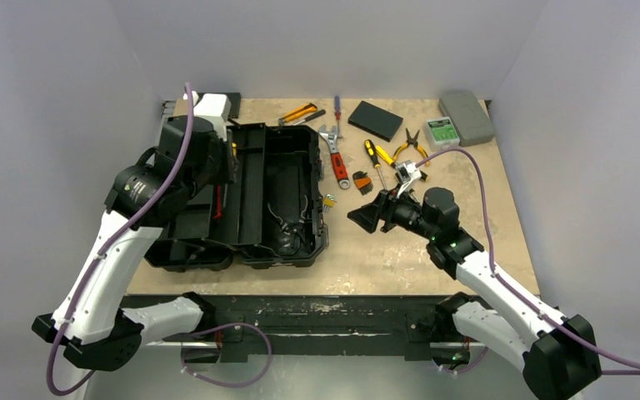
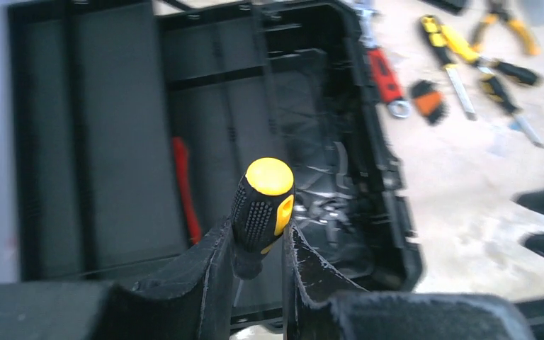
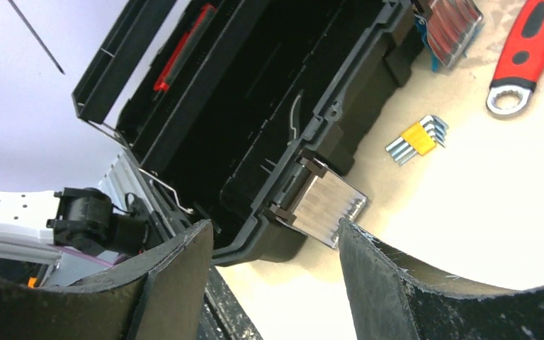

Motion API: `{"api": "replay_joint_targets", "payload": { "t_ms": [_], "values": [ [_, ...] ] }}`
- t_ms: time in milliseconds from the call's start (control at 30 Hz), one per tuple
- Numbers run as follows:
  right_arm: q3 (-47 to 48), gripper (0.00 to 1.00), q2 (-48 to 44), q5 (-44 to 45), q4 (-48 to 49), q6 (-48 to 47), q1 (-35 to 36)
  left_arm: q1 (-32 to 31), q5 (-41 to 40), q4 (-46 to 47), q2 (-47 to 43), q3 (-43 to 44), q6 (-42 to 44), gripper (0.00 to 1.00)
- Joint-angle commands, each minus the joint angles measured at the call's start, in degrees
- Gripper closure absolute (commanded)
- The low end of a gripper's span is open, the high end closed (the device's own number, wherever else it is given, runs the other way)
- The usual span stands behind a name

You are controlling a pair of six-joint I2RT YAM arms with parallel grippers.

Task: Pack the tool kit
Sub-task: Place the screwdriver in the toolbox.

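Observation:
The tool kit's black toolbox [image 1: 275, 196] lies open on the table, left of centre, with its lid folded out to the left [image 2: 99, 142]. My left gripper [image 2: 257, 227] hangs over the open box, shut on a screwdriver with a black and yellow handle [image 2: 263, 202]. The screwdriver's shaft points down between the fingers. In the top view that gripper [image 1: 227, 162] sits above the lid hinge. My right gripper [image 3: 273, 227] stands open with nothing in it, just right of the box's front latch [image 3: 326, 205]; the top view shows it [image 1: 365, 217] well above the table.
Loose tools lie right of the box: a red wrench [image 1: 337, 162], hex keys [image 1: 329, 200], a yellow screwdriver [image 1: 375, 157], pliers [image 1: 411, 146] and a yellow knife [image 1: 298, 112]. A flat black box [image 1: 375, 119] and a grey case [image 1: 467, 117] sit at the back.

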Motion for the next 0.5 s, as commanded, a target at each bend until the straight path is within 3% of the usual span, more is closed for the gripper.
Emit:
{"api": "replay_joint_targets", "payload": {
  "t_ms": [0,200,467],
  "values": [
    [-1.0,0.36,-0.8,3.0,0.1,-1.9,0.1,0.6,-17.6,-7.4,1.4,4.2,6.5,1.00],
    [-3.6,0.38,-1.2,7.4,-0.6,-3.0,0.1,2.4,-31.5,-7.6,6.2,3.6,12.5,1.00],
    [-6.9,0.39,-1.6,11.4,-0.7,-4.4,0.1,10.9,-26.4,-6.3,13.0,1.5,11.8,1.00]
  ]
}}
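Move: My left hand already grips the screwdriver high above the toolbox. The toolbox's open left section lies about 17 cm left and 12 cm ahead of that hand, some 28 cm below. The red tool in the middle tray is about 8 cm left, 11 cm ahead and 26 cm down. The shears in the deep bin are about 10 cm right, 5 cm ahead and 31 cm down. From my empty right hand, the left section is some 45 cm left, 14 cm ahead and 15 cm lower. Keeping my grip on the screwdriver, I sweep my left hand about 11 cm left across the middle tray towards the toolbox's open left section, nearly level at first, then easing forward and sinking about 4 cm. My wrist turns some 40 degrees, left side rising and fingers swinging leftward. My open right hand sinks about 5 cm and draws slightly right, away from the box. ##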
